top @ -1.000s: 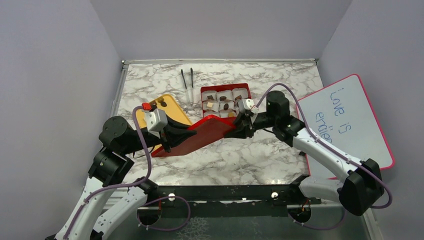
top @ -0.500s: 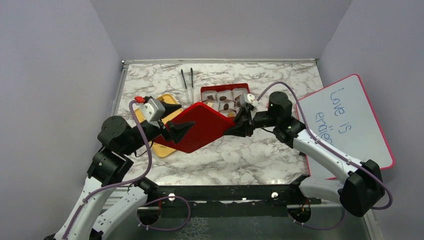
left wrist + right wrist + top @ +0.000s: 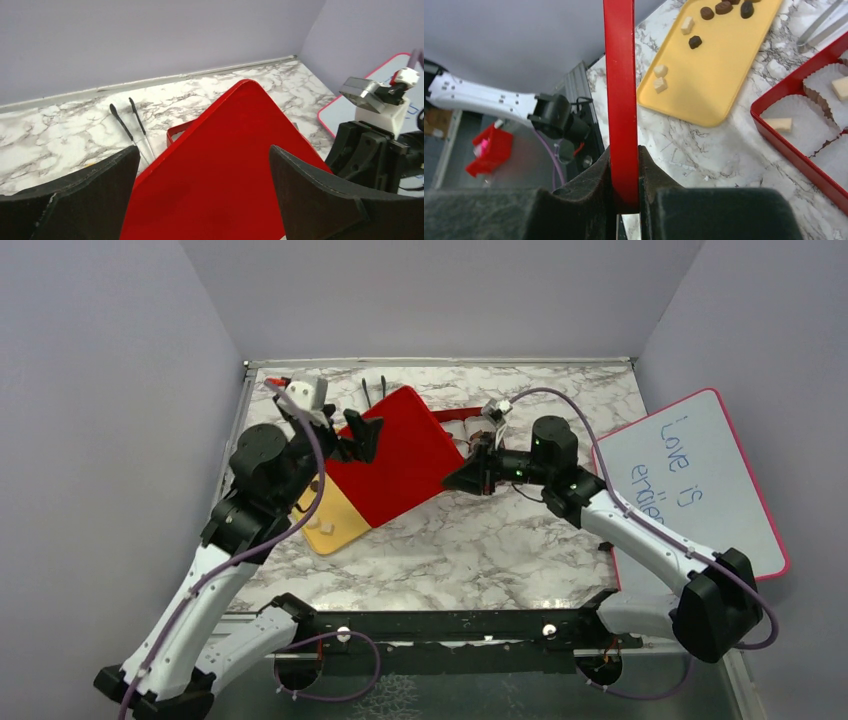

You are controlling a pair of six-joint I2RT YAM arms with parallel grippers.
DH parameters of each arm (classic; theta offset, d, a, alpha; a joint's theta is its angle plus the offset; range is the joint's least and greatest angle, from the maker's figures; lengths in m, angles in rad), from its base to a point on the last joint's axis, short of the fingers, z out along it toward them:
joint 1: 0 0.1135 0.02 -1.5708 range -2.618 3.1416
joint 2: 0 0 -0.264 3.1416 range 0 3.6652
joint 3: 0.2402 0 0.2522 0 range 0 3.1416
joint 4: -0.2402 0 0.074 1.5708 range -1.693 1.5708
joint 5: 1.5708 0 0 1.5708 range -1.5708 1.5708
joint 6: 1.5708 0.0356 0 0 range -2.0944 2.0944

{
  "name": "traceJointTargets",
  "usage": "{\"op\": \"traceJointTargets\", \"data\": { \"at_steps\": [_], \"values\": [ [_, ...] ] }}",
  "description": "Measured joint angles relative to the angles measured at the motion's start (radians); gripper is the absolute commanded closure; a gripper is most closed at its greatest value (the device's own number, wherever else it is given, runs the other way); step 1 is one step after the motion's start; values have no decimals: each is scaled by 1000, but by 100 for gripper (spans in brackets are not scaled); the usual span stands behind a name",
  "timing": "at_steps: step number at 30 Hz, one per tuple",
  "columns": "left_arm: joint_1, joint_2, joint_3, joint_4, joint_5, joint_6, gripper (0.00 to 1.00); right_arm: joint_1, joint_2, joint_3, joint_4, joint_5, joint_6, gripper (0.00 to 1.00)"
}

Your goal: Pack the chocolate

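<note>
The red lid (image 3: 395, 455) hangs tilted over the red box (image 3: 462, 417) and hides most of it. My right gripper (image 3: 462, 478) is shut on the lid's right edge; in the right wrist view the lid's edge (image 3: 620, 75) stands pinched between the jaws of that gripper (image 3: 624, 150). My left gripper (image 3: 357, 437) is open above the lid's left corner, its fingers either side of the lid (image 3: 235, 165) without touching it. Chocolate lies on the yellow tray (image 3: 719, 65): dark rounds (image 3: 695, 41) and cream cubes (image 3: 660, 71). More cream cubes (image 3: 781, 123) sit in the box's paper cups (image 3: 804, 130).
Black tongs (image 3: 130, 125) lie on the marble to the left of the box. A pink-rimmed whiteboard (image 3: 700, 480) leans at the right edge. The yellow tray (image 3: 335, 520) sits at the left, partly under the lid. Grey walls close in the back and sides.
My left gripper has opened, let go of the lid and drawn up and back to the left. The right gripper has swung the lid up and back over the box.
</note>
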Motion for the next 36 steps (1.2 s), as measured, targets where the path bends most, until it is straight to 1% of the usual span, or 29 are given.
{"op": "traceJointTargets", "data": {
  "at_steps": [6,10,12,14,17,19,23,28,36],
  "values": [
    [0,203,103,-34,-26,-34,1,-28,82,99,-18,94,161,99],
    [31,291,142,-49,-19,-49,8,-97,171,163,-34,106,259,99],
    [84,318,141,-47,13,-79,13,-139,208,169,-37,106,306,99],
    [164,337,124,-25,76,-130,16,-175,241,169,-50,106,342,99],
    [285,369,80,26,178,-215,16,-220,285,169,-65,101,385,99],
    [318,407,66,55,232,-248,16,-247,310,169,-68,88,413,99],
    [330,490,20,133,305,-304,16,-286,331,169,-67,64,460,99],
    [333,623,-5,215,361,-362,22,-312,340,169,-51,43,494,99],
    [334,812,-5,358,436,-446,42,-333,404,146,-17,6,541,99]
  ]
}}
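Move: The right hand pinches the red lid by its right-hand edge; the open chocolate box it goes to lies some 20 cm ahead, 3 cm left and about 21 cm below. From the empty, open left hand the lid's middle is roughly 4 cm ahead, 7 cm right and 12 cm down. Tray: about 9 cm ahead of the left hand, 5 cm left; tweezers: 26 cm ahead, 3 cm right; both nearly 40 cm below. Right swings its pinched lid some 14 cm forward and down over the box; left sinks forward, partly closing. ##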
